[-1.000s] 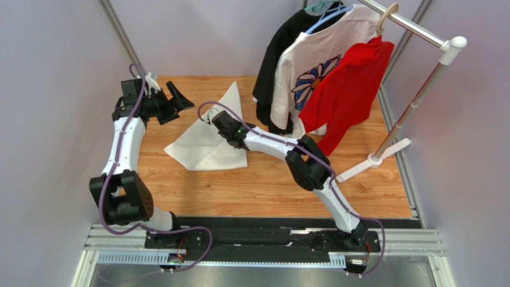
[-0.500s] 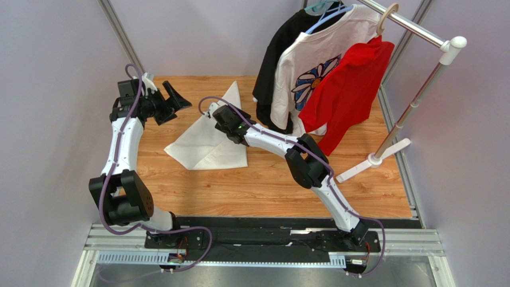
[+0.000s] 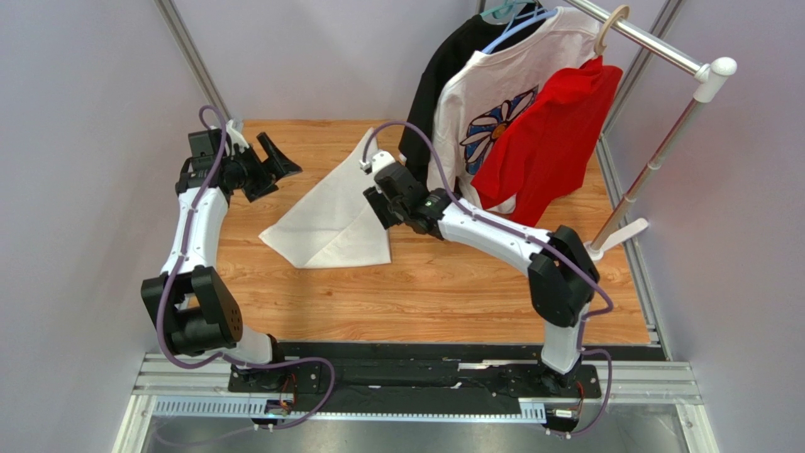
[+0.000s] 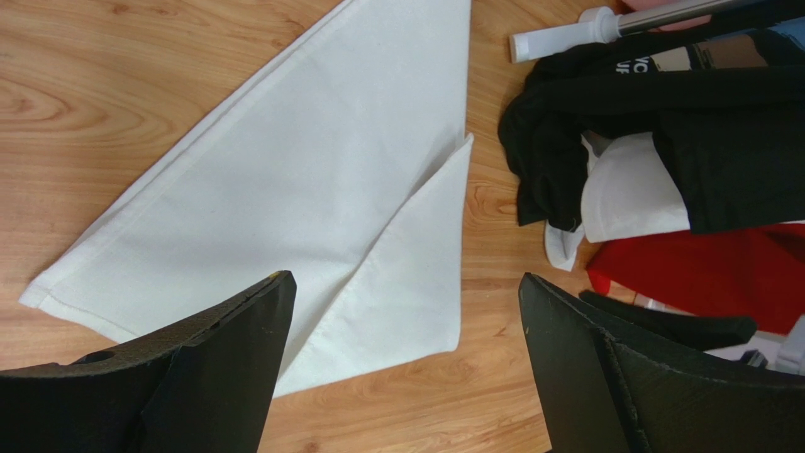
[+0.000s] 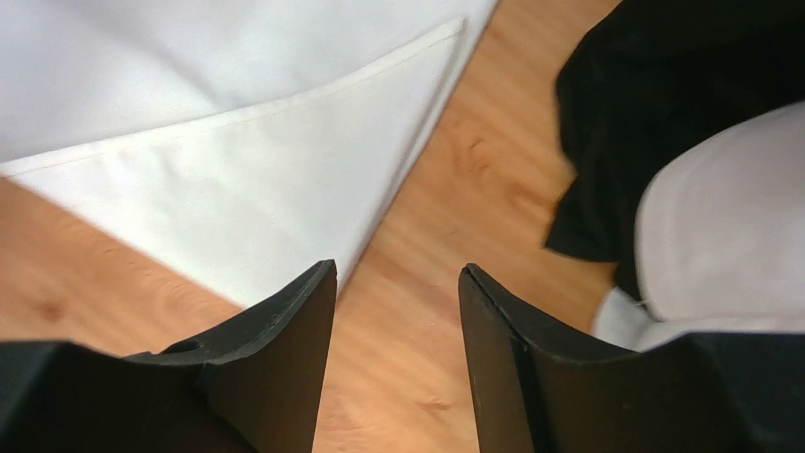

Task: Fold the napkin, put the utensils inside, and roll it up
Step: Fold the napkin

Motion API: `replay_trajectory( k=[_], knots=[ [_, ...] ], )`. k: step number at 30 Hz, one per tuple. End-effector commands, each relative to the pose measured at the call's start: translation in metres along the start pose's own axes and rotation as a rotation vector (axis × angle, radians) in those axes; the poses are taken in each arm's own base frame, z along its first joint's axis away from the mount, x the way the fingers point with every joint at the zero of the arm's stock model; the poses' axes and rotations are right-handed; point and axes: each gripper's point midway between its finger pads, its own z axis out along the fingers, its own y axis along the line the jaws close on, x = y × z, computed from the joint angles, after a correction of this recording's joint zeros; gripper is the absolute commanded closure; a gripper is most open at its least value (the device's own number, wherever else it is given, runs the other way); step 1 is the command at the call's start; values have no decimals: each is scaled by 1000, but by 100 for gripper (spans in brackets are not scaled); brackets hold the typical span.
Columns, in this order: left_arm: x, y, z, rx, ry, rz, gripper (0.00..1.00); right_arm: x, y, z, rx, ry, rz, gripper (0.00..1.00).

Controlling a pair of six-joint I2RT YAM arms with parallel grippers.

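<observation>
The white napkin (image 3: 326,215) lies flat on the wooden table, folded into overlapping triangular flaps; it also fills the left wrist view (image 4: 302,179) and the top left of the right wrist view (image 5: 227,132). My right gripper (image 3: 381,206) hovers open over bare wood just off the napkin's right edge, nothing between its fingers (image 5: 397,268). My left gripper (image 3: 282,157) hangs wide open at the table's far left, above and apart from the napkin (image 4: 404,283). The utensils are out of view.
A clothes rack (image 3: 652,42) stands at the back right with a black shirt (image 3: 430,104), a white flower-print T-shirt (image 3: 491,113) and a red shirt (image 3: 553,142). Its white foot (image 3: 592,251) rests on the table's right side. The hanging hems are close to my right gripper.
My right gripper has opened and drawn back to the right, off the napkin towards its right edge. The napkin lies as it did. The left arm has barely moved.
</observation>
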Motion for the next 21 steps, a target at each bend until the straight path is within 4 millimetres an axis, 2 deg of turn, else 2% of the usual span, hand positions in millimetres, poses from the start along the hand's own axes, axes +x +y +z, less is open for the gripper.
replay_trajectory(
  k=[1, 3, 4, 6, 7, 8, 9, 10, 11, 13, 16, 18, 21],
  knots=[
    [-7, 16, 2, -69, -29, 22, 3, 50, 39, -18, -185, 100, 276, 46],
    [-8, 28, 3, -131, -40, 22, 3, 54, 47, -25, -232, 96, 324, 46],
    [-9, 33, 2, -156, -42, 24, 2, 68, 47, -29, -238, 116, 335, 46],
    [-7, 52, 1, -235, -37, 20, 2, 72, 58, -35, -300, 112, 366, 45],
    [-7, 64, -1, -268, -39, 5, 2, 83, 60, -37, -309, 133, 391, 44],
    [-5, 74, -4, -291, -41, -14, 2, 84, 63, -40, -330, 132, 405, 44],
    [4, 85, -3, -306, -25, -50, 2, 83, 65, -40, -344, 118, 413, 44],
    [2, 101, -9, -327, -40, -91, 3, 85, 66, -41, -346, 117, 427, 44],
    [3, 111, -11, -342, -47, -119, 5, 93, 66, -41, -348, 130, 431, 44],
    [12, 133, -15, -383, -40, -174, 9, 95, 69, -41, -360, 122, 440, 44],
    [26, 149, -13, -441, 2, -194, 18, 97, 74, -44, -399, 113, 457, 44],
    [37, 159, -11, -471, 36, -207, 19, 99, 75, -46, -408, 106, 467, 44],
    [41, 169, -9, -510, 48, -209, 25, 101, 74, -48, -410, 99, 468, 44]
  ],
)
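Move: The napkin's left corner lies about 8 cm left of the left hand, 5 cm back and some 18 cm below it; its near-left corner is about 13 cm back and 2 cm to the right. From the right hand, the napkin's near-right corner is roughly 9 cm back, 1 cm left and 11 cm below; the flap tip sits about 7 cm ahead and 2 cm left. Bring the left gripper down about 12 cm and left nearly as far, easing back too, towards the napkin's left corner; tip it some 20 degrees further down, turn it counter-clockwise and narrow its fingers slightly. Meanwhile draw the half-open right gripper back about 12 cm and down to just beyond the near-right corner, tipping its fingers down and rising slightly at the end. ##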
